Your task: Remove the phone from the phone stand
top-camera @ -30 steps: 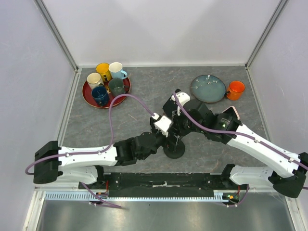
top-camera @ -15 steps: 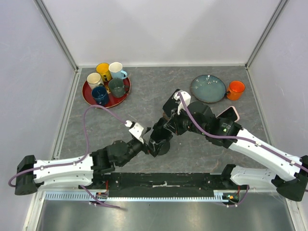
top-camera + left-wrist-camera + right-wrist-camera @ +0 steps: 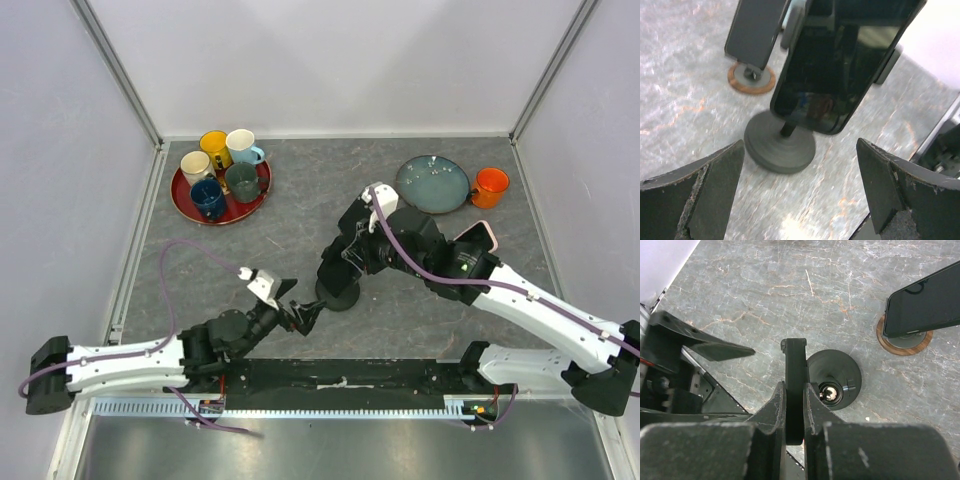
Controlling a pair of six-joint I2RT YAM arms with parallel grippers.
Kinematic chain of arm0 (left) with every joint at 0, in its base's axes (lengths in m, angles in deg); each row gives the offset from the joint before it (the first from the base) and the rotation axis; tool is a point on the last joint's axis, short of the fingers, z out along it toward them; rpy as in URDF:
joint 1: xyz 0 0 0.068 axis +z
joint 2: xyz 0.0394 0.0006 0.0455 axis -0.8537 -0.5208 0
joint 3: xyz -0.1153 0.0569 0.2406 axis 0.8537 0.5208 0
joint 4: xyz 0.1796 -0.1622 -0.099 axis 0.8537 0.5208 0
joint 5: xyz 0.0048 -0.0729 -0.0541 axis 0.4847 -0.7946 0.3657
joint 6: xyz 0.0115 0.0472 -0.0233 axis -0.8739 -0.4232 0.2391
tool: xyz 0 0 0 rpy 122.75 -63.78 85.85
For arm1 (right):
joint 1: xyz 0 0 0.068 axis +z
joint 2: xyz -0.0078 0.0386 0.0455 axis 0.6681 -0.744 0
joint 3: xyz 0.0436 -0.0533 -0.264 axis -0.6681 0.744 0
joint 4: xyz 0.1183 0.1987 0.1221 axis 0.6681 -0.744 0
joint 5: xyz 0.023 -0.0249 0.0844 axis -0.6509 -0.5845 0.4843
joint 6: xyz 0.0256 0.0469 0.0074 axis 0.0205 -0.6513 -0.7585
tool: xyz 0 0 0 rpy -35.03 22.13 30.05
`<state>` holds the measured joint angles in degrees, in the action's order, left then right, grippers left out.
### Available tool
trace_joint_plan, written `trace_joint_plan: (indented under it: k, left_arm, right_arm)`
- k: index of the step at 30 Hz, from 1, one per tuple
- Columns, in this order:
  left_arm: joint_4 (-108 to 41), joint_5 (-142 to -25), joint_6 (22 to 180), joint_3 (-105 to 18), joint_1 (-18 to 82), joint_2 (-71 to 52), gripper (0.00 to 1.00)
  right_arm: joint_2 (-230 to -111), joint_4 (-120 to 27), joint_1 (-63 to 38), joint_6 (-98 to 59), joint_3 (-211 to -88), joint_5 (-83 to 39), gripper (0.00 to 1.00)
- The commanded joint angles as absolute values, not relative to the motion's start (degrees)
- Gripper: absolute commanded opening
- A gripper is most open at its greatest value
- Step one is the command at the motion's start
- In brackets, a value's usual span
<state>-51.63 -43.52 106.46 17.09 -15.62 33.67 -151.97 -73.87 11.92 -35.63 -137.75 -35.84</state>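
Observation:
My right gripper is shut on a black phone, seen edge-on between its fingers. In the top view this gripper hangs over the table's middle. The phone stand is a black round base with a shiny ball head right beside the phone's edge; I cannot tell whether they touch. In the left wrist view the phone rises over the base. My left gripper is open, a little short of the stand. In the top view the left gripper lies to the near left of the base.
A second phone leans on a round wooden stand behind the first. At the back left, a red tray carries several mugs. A blue plate and an orange mug stand at the back right.
My left gripper has pulled back from the stand toward the near left, staying open. The right gripper, phone and stand base now sit a little further left.

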Motion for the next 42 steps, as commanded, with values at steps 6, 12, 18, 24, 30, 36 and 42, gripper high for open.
trace_joint_plan:
  k: [6, 12, 18, 24, 30, 36, 42]
  left_arm:
    - [-66.7, -43.6, 106.8, 20.3, -15.7, 19.0, 1.0]
    - [-65.9, -45.1, 110.1, 17.6, -15.7, 17.1, 1.0]
    - [-56.2, -44.2, 111.8, 12.4, -15.7, 21.9, 1.0]
    - [-45.1, -42.3, 114.4, 6.1, -15.7, 25.0, 1.0]
    - [-33.6, -41.6, 116.9, -1.1, -15.7, 25.1, 1.0]
    - [-23.9, -39.1, 119.9, -9.7, -15.7, 23.2, 0.99]
    - [-14.8, -37.4, 119.2, -20.5, -15.6, 16.4, 0.99]
  right_arm:
    - [-154.0, -67.9, 12.0, -37.4, -145.5, -37.7, 0.0]
    - [-155.1, -68.3, 13.3, -35.7, -145.1, -38.0, 0.0]
    - [-157.0, -69.9, 14.7, -35.1, -145.3, -38.8, 0.03]
    - [-158.0, -70.5, 15.6, -34.3, -145.8, -38.9, 0.41]
    - [-157.3, -70.4, 15.7, -34.3, -146.5, -37.8, 0.71]
    - [-150.1, -67.0, 15.6, -33.4, -143.0, -47.8, 0.84]
    - [-138.6, -56.1, 15.5, -30.7, -126.1, -54.3, 0.95]
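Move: The right gripper already pinches the upper edge of the phone on the black stand; the phone's middle is about 5 cm below this hand and 2 cm to its left. The stand's round base is some 17 cm below the hand, about 2 cm ahead and 1 cm left. The wooden-base stand's phone is roughly 14 cm ahead, 3 cm right and 10 cm lower. From the open left gripper, the gripped phone is about 9 cm ahead, 7 cm right and 3 cm higher. Keep the right fingers shut on the phone's edge while easing it a centimetre or two down and left, then open them nearly fully, let go, and back off up about 8 cm and right some 5 cm, fingers tipping up. Dip the open left gripper beside the stand, edging right, then raise it about 15 cm, touching nothing. ##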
